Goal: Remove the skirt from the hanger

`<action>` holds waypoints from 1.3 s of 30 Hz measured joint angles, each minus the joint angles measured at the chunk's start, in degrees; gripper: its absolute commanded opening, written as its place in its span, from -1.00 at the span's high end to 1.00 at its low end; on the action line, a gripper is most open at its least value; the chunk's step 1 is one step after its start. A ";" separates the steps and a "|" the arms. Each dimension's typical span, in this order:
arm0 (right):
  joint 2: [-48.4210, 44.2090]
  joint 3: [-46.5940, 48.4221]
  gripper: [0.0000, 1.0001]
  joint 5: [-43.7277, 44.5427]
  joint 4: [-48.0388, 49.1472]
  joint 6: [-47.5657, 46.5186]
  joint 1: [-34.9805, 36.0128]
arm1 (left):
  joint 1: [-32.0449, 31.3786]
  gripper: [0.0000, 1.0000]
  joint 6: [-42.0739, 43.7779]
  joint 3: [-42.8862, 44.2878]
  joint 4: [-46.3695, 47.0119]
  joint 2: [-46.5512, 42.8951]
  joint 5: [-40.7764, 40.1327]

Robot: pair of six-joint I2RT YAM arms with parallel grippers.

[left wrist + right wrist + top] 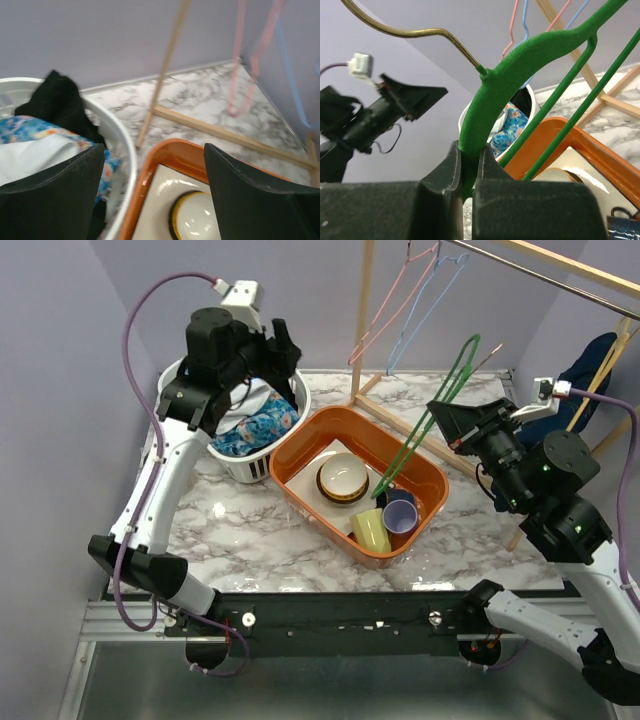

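Observation:
The green hanger [420, 432] is bare and tilted, its lower end reaching over the orange bin [300, 490]. My right gripper [452, 422] is shut on its thick shoulder, as the right wrist view [469, 150] shows on the hanger [520, 55]. The blue floral skirt [263, 427] lies in the white basket [243, 468] with other clothes, and also shows in the wrist views [27, 127] [514, 125]. My left gripper [284, 352] is open and empty, hovering above the basket rim [121, 145] and the bin edge [172, 150], as the left wrist view [154, 150] shows.
The orange bin holds a bowl [343, 478], a yellow-green cup [371, 530] and a purple cup [400, 514]. A wooden rack [363, 310] at the back carries pink and blue hangers [405, 310]. A dark blue garment [590, 370] hangs at the far right.

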 measured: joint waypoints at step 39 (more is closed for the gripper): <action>7.61 4.90 0.99 12.63 -6.40 1.68 0.00 | -50.45 1.00 22.67 -6.95 2.27 -1.70 -21.59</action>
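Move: The bare green hanger is in the right fingers; its free lower part, which the left hand goes for, hangs roughly 3 cm back, 5 cm left and 5 cm below the right hand. From the left hand that part lies about 22 cm back, 23 cm right and level. The orange bin lies some 10 cm back, 16 cm right and 35 cm below the left hand, the laundry basket about 2 cm ahead, 10 cm left and 30 cm below. Left hand sweeps right and back about 30 cm and pinches the hanger, which the right carries slightly forward-down. ##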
